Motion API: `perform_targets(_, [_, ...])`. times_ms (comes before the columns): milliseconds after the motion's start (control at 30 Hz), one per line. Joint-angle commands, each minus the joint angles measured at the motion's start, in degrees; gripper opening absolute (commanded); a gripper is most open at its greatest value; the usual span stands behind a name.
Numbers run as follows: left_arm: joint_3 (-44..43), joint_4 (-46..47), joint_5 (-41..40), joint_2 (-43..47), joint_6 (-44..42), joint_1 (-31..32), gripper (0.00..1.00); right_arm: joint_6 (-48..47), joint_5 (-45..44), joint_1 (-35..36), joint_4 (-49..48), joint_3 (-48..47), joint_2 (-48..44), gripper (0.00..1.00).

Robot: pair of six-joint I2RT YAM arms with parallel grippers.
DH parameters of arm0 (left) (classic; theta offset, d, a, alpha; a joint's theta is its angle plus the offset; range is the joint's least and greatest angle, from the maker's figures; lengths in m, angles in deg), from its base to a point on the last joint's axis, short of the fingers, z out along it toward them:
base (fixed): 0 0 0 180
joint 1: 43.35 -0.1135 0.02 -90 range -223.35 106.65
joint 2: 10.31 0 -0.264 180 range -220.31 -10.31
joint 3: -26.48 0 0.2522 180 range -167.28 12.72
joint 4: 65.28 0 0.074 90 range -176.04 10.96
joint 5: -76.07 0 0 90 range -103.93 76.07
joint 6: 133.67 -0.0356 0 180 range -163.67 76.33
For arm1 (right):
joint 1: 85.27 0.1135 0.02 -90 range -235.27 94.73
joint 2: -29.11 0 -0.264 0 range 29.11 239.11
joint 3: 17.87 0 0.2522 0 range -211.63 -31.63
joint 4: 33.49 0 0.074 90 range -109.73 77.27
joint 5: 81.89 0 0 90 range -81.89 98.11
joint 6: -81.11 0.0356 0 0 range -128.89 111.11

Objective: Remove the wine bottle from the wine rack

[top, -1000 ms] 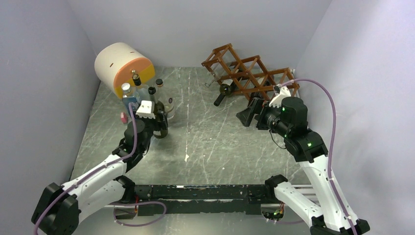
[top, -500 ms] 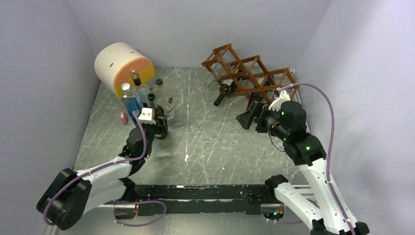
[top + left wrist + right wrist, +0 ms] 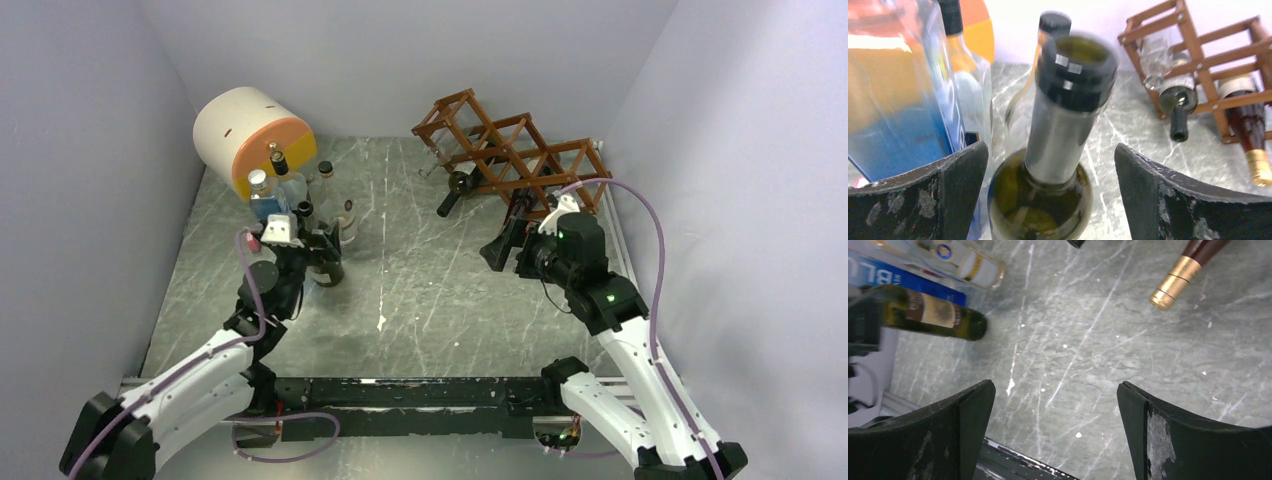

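The reddish-brown wine rack [image 3: 512, 150] stands at the back right, and it also shows in the left wrist view [image 3: 1198, 45]. A dark bottle with a black neck [image 3: 455, 192] [image 3: 1178, 107] pokes out of a lower cubby. A brown bottle with a gold foil top [image 3: 1254, 155] [image 3: 1180, 282] lies in the cubby beside it. My right gripper [image 3: 500, 245] [image 3: 1055, 395] is open and empty over bare table just in front of the rack. My left gripper [image 3: 312, 252] [image 3: 1050, 165] is open, its jaws either side of an upright green wine bottle [image 3: 328, 268] [image 3: 1058, 125] without touching it.
A white-and-orange cylinder [image 3: 252, 135] lies at the back left. Several upright bottles, one of them blue [image 3: 268, 208] [image 3: 898, 100], crowd in front of it. A clear bottle [image 3: 1160, 60] lies in an upper cubby. Grey walls close in on three sides.
My left wrist has risen slightly, its jaws still around the standing green bottle. My right gripper has moved a little lower.
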Motion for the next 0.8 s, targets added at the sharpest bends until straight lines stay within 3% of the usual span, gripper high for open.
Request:
perform_targets(0, [-5.2,-12.7,2.07,7.13,2.03,-0.2,1.0,-2.0,-6.27,0.15,-1.84,2.21,1.36,0.97])
perform_targets(233, [-12.49,-32.86,6.35,18.87,2.83,-0.2,1.0,-0.99,-14.44,0.14,-6.88,5.11,5.76,0.97])
perform_targets(500, [-26.93,-51.39,12.1,22.73,-3.21,-0.2,0.99,-0.66,-28.65,-0.13,-16.63,7.82,17.39,0.98])
perform_targets(767, [-34.08,-53.47,22.01,20.7,-16.31,-0.22,0.96,1.2,-28.39,-3.0,-36.77,11.91,29.51,0.96])
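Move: The wine bottle's gold neck sticks out of the rack some 18 cm ahead of my right hand, 3 cm right and 20 cm below; the dark bottle's neck lies about 6 cm farther out and 12 cm left of it. My left hand is at the standing green bottle, its middle 8 cm below and 1 cm ahead; the blue bottle stands 6 cm ahead, 9 cm left. From there the gold neck is 38 cm right, 11 cm ahead. I bring my open right hand down about 13 cm while reaching 10 cm forward and somewhat right to the gold neck, swinging it clockwise and dipping its left side; I end short, without gripping. Meanwhile my open left hand rises some 17 cm and backs off from the green bottle, turning slightly clockwise. ##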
